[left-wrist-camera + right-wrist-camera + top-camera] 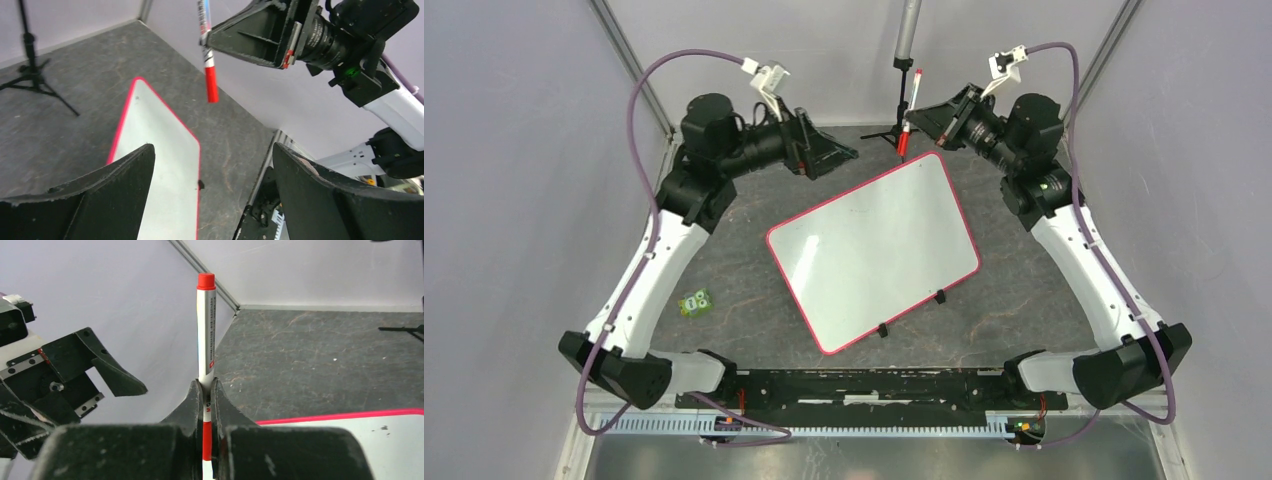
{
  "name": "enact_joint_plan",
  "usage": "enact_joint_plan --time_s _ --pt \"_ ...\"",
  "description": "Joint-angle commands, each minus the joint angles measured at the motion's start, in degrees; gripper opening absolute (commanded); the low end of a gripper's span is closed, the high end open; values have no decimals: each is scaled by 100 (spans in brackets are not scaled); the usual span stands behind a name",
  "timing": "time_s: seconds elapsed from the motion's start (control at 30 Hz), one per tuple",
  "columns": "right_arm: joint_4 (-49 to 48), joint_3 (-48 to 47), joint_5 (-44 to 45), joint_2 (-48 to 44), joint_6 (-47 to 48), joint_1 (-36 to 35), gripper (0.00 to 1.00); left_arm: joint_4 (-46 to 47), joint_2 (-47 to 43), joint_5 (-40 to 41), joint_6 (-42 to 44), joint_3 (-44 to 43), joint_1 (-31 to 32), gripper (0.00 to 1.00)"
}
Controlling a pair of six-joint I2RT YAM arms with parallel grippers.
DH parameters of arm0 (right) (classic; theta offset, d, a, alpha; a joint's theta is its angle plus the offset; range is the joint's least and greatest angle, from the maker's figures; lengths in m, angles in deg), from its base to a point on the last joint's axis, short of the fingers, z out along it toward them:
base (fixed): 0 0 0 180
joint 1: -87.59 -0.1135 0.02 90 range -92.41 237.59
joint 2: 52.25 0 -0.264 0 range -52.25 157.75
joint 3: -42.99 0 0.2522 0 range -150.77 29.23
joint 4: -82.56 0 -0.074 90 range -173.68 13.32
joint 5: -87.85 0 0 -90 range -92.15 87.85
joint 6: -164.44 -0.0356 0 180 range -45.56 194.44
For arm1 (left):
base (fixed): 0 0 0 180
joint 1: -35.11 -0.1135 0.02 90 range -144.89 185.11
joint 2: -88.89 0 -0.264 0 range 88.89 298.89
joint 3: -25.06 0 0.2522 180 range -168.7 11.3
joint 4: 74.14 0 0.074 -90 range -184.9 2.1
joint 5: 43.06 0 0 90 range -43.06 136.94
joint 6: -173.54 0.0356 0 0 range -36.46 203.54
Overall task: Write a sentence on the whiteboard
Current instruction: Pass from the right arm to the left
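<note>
The whiteboard [874, 250] lies flat and tilted on the dark table, its red rim showing in the left wrist view [160, 150] and the right wrist view [375, 435]. Its face is blank, so the sentence is out of view. My right gripper [908, 125] [205, 385] hangs above the board's far corner, shut on a white marker [912, 100] [206, 330] held upright, its red cap [211, 85] pointing down. My left gripper [839, 155] [214, 150] is open and holds nothing, level with the marker and a short way to its left.
A black tripod stand [894, 130] [32, 75] with a grey pole [907, 30] stands behind the marker. A small green block [694, 302] lies left of the board. Two black clips [941, 296] sit on the board's near edge. Grey walls enclose the table.
</note>
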Motion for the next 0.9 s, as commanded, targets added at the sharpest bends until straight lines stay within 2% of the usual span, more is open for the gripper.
enact_joint_plan --time_s 0.0,0.33,0.57,0.87 --pt "-318 67 227 -182 -202 -211 0 878 359 7 -576 -52 381 92" --pt "-595 132 98 -113 -415 -432 0 857 859 55 -412 -94 975 88" --pt "-775 300 -28 -75 -536 -589 0 1083 1162 -39 -677 -240 1069 78" --pt "-817 422 -144 -130 -537 -635 0 1229 1256 -238 -719 -252 1125 20"
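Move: Ahead and to the right of the left hand, the marker stands upright in the right gripper, its middle about 14 cm right, 4 cm forward and level; its red lower end hangs some 5 cm lower. The right fingers grip it just below its middle, about 14 cm right, 4 cm forward and 2 cm below the left hand. The whiteboard's middle lies some 8 cm right, 3 cm back and 42 cm below. From the right hand, the left gripper is about 14 cm left, 4 cm back and 2 cm higher; the marker's middle is 2 cm above it. Reaching right about 9 cm while sinking some 5 cm, the left hand slides its open fingers around the marker's red lower end, below the right fingers, slowing and tipping slightly down, then closes them to pinch that end. The right hand keeps its grip and carries the marker about 4 cm left and 2 cm back to meet it. ##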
